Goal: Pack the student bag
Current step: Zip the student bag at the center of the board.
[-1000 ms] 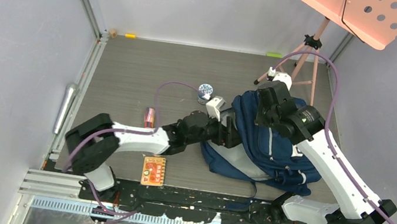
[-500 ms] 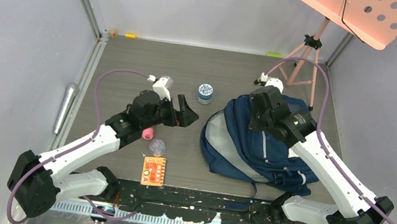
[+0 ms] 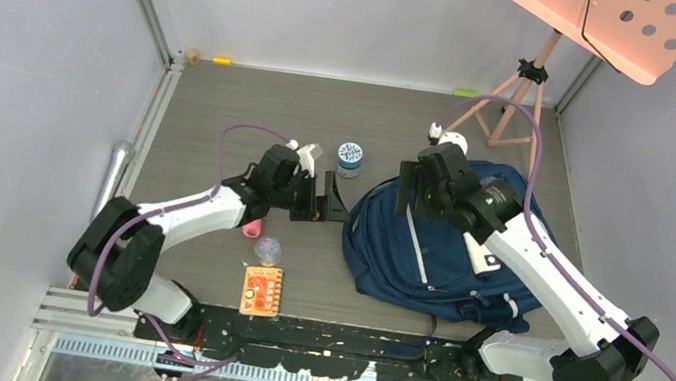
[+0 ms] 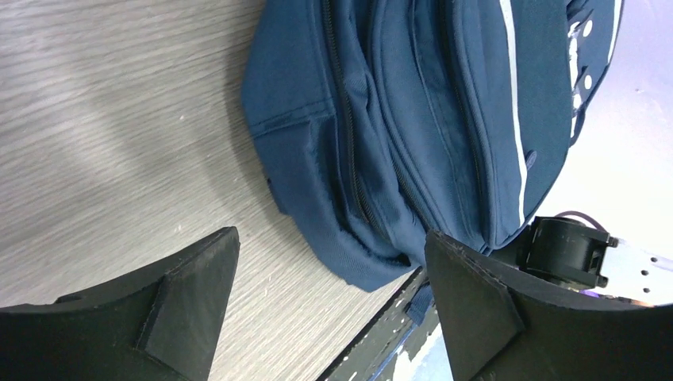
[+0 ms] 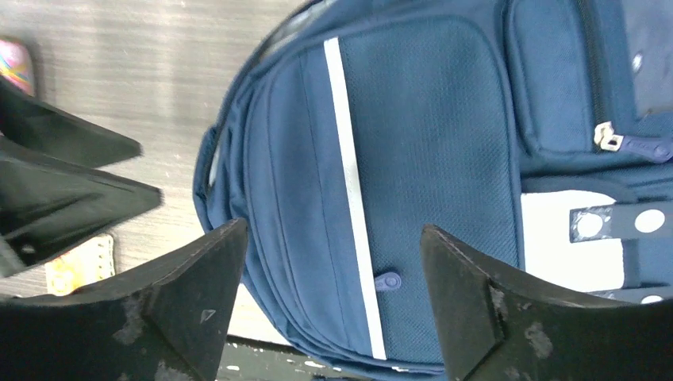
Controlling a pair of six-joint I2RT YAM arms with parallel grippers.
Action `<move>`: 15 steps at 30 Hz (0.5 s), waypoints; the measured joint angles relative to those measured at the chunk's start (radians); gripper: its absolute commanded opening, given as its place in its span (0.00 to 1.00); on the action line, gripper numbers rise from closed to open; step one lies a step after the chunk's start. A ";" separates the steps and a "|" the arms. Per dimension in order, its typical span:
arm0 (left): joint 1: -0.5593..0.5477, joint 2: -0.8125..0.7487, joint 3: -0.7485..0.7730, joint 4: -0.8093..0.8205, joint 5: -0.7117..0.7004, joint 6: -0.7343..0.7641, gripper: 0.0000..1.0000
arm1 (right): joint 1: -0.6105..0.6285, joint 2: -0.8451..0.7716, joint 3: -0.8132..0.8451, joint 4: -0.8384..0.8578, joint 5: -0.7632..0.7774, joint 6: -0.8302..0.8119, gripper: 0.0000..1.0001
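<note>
The student bag [image 3: 440, 256] is a navy backpack with pale stripes, lying flat on the table right of centre. My left gripper [image 3: 330, 206] stands open just left of the bag's edge, holding nothing. In the left wrist view the bag [image 4: 413, 119] lies beyond the gripper [image 4: 331, 238], over bare wood. My right gripper [image 3: 410, 189] hovers open above the bag's upper left part. Seen from the right wrist, its gripper [image 5: 335, 230] frames the bag's striped front pocket [image 5: 428, 143] without touching it.
A blue-lidded jar [image 3: 350, 158] stands behind the left gripper. A pink item [image 3: 251, 228], a small clear ball [image 3: 268, 249] and an orange card [image 3: 261, 290] lie left of the bag. A music stand's tripod [image 3: 513, 106] stands at the back right.
My right gripper has opened and let go of the bag, whose gaping opening has dropped shut. The left arm left the bag, swung left, then returned to the bag's left edge.
</note>
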 measured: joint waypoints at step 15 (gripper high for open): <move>0.001 0.267 0.083 0.244 0.130 -0.080 0.88 | -0.253 0.561 0.417 0.024 -0.120 -0.165 0.87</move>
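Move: Some 20 cm ahead of the right hand, about 2 cm left and 12 below, lies the zipper pull at the student bag's far-left corner; the blue jar stands level with it, 13 cm farther left, and the bag's white stripe runs beneath the hand, its middle 3 cm back. The left hand has the bag's open left edge about 6 cm to its right, 2 cm ahead and 6 below, with the jar 18 cm ahead, 1 cm right. Swinging forward over the bag by about 14 cm, the wide-open right hand first lifts some 3 cm, then sinks to about 4 cm below its starting height towards the zipper pull, tipping its fingers slightly further down. Meanwhile the left hand, also kept open, eases some 5 cm right and forward towards the bag's open left edge, with a small drop at the end. ##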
